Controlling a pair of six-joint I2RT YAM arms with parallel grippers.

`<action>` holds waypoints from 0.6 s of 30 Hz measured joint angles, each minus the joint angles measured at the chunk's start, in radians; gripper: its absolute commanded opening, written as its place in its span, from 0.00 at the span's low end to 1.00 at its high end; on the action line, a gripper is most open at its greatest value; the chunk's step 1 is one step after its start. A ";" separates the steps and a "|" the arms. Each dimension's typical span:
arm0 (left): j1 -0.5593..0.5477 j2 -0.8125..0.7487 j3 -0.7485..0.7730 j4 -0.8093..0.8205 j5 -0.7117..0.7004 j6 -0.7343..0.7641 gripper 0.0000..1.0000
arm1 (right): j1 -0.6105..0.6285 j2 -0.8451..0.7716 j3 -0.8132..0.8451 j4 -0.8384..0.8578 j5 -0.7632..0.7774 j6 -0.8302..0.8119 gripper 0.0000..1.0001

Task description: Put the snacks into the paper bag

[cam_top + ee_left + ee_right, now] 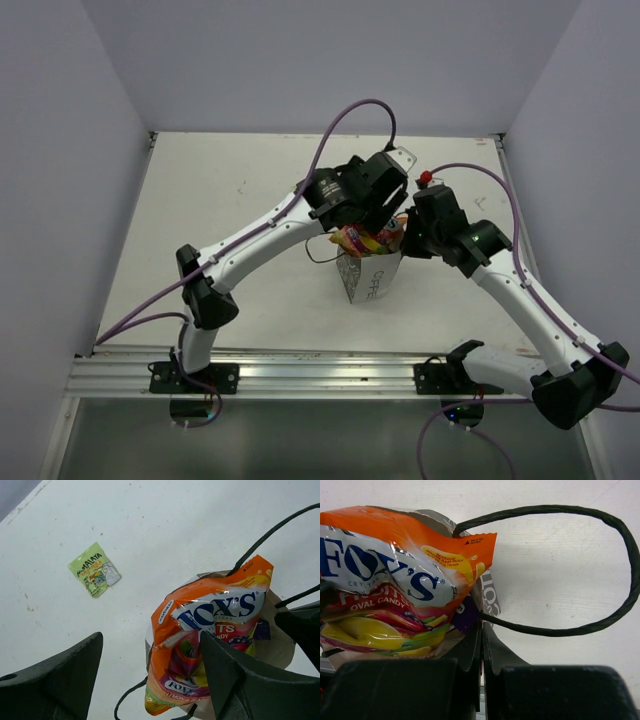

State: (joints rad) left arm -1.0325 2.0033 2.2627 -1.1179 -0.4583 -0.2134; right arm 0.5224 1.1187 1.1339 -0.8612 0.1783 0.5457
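The white paper bag [370, 278] stands mid-table with a red-yellow multicolour snack packet [360, 240] sticking out of its top. My left gripper [150, 665] hangs open over the bag; the packet [210, 630] lies loose between its fingers, close against the right finger [235, 680]. My right gripper [481, 625] is shut on the bag's rim [490, 592], beside a black cord handle [600, 625]. A purple packet [467, 614] shows inside the bag. A pale green packet [95, 569] lies flat on the table, away from the bag.
White walls close in the table [230, 190] on the left, back and right. The metal rail [320, 375] with both arm bases runs along the near edge. A second cord handle [270, 535] of the bag sticks out to the left, below the left gripper.
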 measured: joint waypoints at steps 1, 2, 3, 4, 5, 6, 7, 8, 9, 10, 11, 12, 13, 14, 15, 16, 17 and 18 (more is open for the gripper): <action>0.000 -0.014 -0.009 0.011 -0.015 0.000 0.79 | 0.000 0.000 0.000 0.001 -0.005 -0.001 0.00; -0.001 -0.035 -0.034 0.036 -0.033 0.000 0.77 | 0.000 0.000 0.000 0.002 -0.006 -0.001 0.00; -0.002 -0.066 -0.072 0.070 -0.059 0.000 0.70 | 0.000 0.000 0.000 0.002 -0.009 -0.002 0.00; -0.001 -0.100 -0.109 0.095 -0.084 0.000 0.66 | 0.000 0.000 0.000 0.000 -0.010 -0.003 0.00; 0.006 -0.132 -0.139 0.116 -0.103 0.003 0.60 | 0.000 0.000 0.000 0.000 -0.011 -0.004 0.00; 0.019 -0.161 -0.161 0.138 -0.111 0.002 0.58 | 0.000 0.001 0.000 0.000 -0.011 -0.004 0.00; 0.038 -0.184 -0.171 0.155 -0.109 0.003 0.55 | 0.000 0.000 0.000 0.000 -0.011 -0.004 0.00; 0.064 -0.202 -0.175 0.177 -0.106 0.004 0.50 | 0.000 0.000 0.000 0.000 -0.011 -0.004 0.00; 0.092 -0.216 -0.177 0.200 -0.103 0.003 0.47 | 0.000 0.001 0.000 0.000 -0.011 -0.004 0.00; 0.116 -0.228 -0.178 0.222 -0.098 0.003 0.41 | 0.000 0.001 0.000 0.000 -0.011 -0.004 0.00; 0.140 -0.237 -0.180 0.240 -0.091 0.001 0.28 | 0.000 0.001 0.000 0.000 -0.011 -0.004 0.00; 0.155 -0.242 -0.181 0.251 -0.085 0.002 0.18 | 0.000 0.002 0.000 0.000 -0.011 -0.004 0.00; 0.166 -0.247 -0.189 0.272 -0.068 -0.005 0.09 | 0.000 0.002 0.000 0.000 -0.010 -0.005 0.00; 0.168 -0.248 -0.198 0.285 -0.045 -0.007 0.00 | 0.000 0.003 0.000 0.000 -0.010 -0.005 0.00; 0.167 -0.247 -0.207 0.294 -0.015 -0.013 0.00 | 0.000 0.006 0.001 0.000 -0.010 -0.005 0.00; 0.162 -0.243 -0.217 0.301 0.016 -0.014 0.00 | 0.000 0.007 0.001 0.000 -0.010 -0.005 0.00; 0.157 -0.236 -0.225 0.304 0.051 -0.016 0.00 | 0.000 0.007 0.001 0.000 -0.010 -0.005 0.00; 0.153 -0.227 -0.232 0.309 0.090 -0.023 0.00 | 0.000 0.008 0.001 0.000 -0.010 -0.005 0.00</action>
State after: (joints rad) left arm -0.8799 1.7767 2.0312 -0.8089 -0.3687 -0.2359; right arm 0.5224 1.1263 1.1347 -0.8612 0.1684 0.5411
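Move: The Fox's packet, bunched in the paper bag's mouth, lies some 7 cm below the left hand, about 3 cm to its right and 2 cm back. The paper bag's middle is roughly 17 cm below, 4 cm back and 3 cm right; the green packet lies on the table about 13 cm ahead, 11 cm left. From the right hand, shut at the bag's rim, the Fox's packet is about 8 cm left, 1 cm ahead and 2 cm lower. The left hand rises leftward and forward from the Fox's packet, about 12 cm, shutting, then dips back right. ##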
